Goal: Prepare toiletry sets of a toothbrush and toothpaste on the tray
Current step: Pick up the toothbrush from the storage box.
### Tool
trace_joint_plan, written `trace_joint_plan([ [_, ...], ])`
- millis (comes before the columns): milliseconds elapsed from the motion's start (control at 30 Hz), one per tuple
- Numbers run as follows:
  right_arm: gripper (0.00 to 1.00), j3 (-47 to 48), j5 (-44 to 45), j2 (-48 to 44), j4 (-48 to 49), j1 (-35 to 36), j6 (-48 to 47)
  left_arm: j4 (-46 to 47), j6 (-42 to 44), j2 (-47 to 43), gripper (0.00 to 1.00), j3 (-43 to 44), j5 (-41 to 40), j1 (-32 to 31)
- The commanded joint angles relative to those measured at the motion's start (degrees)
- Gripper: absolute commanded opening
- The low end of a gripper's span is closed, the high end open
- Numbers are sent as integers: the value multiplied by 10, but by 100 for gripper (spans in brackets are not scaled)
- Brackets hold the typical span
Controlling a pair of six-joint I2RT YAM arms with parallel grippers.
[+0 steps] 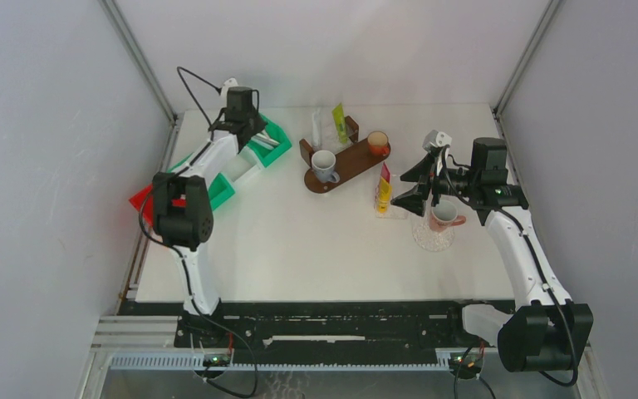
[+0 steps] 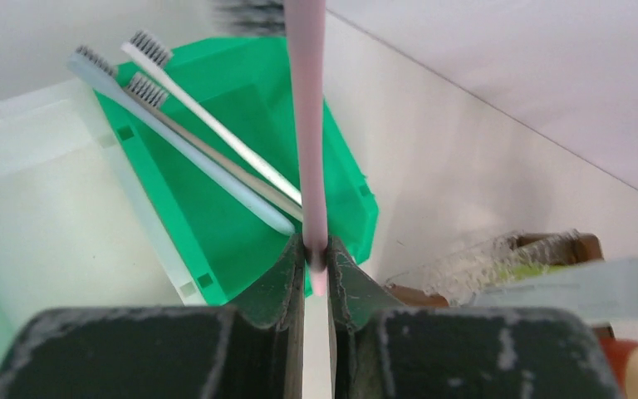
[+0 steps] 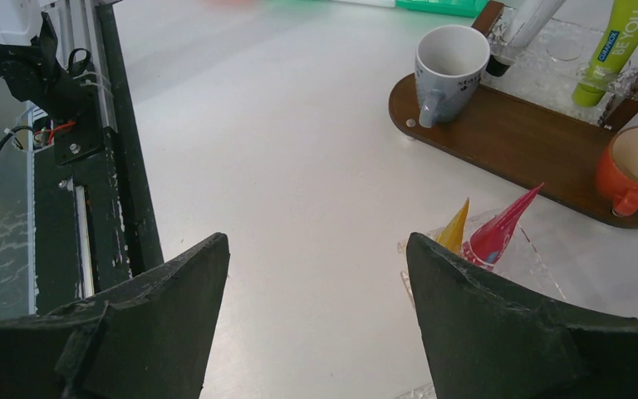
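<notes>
My left gripper (image 2: 316, 258) is shut on the lower end of a pink toothbrush (image 2: 307, 125), which stands up above a green bin (image 2: 216, 224). Three more toothbrushes (image 2: 199, 145) lie in that bin. In the top view the left gripper (image 1: 251, 129) hangs over the bin at the back left. The brown tray (image 1: 353, 164) carries a grey mug (image 1: 325, 165), an orange cup (image 1: 377, 143) and a green-yellow tube (image 1: 340, 122). My right gripper (image 1: 411, 184) is open and empty beside red and yellow tubes (image 1: 383, 189) in a clear holder, with a pink mug (image 1: 444, 216) near it.
White, green and red bins (image 1: 216, 189) line the left side. The pink mug stands on a clear glass dish (image 1: 432, 239). A black rail (image 1: 332, 324) runs along the table's near edge. In the right wrist view the tray (image 3: 532, 150) lies ahead to the right.
</notes>
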Motion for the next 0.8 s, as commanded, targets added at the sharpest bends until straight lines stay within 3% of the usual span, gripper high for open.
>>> trace_joint_plan([
  [0,86,18,-14,-16,15,-2,-1,177,99,-103,0,-87,68,-8],
  [300,86,20,-50,-21,27,-10,26,427,161,-236,0,-261,284,-35],
  [433,86,27,-74,-23,22,-19,33,559,150,-272,0,-336,374,-57],
  [600,86,31,-86,-23,15,-33,30,770,70,-285,0,-407,489,-82],
  [767,86,34,-101,-21,10,-52,28,945,-121,-220,0,-393,609,-110],
])
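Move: Back towards the base by about 25 cm and some 55 cm to the right of the left hand, which already holds the pink toothbrush, stands the pink mug, 12 cm lower. The tube holder with pink and yellow tubes is about 20 cm back and 40 cm right, the grey mug 9 cm back and 19 cm right. The green box lies 3 cm ahead and 13 cm below. From the right hand, the pink mug is about 6 cm ahead, 14 cm right and 20 cm below. Swinging away from the green box, the left hand carries the pinched pink toothbrush up, right and back, nearly 20 cm each way, across the near side of the grey mug towards the right hand. Its fingers keep their grip while the wrist turns some 80 degrees in all, clockwise and tipping up, until they point right, forward and slightly up. The open, empty right hand rises about 2 cm. ##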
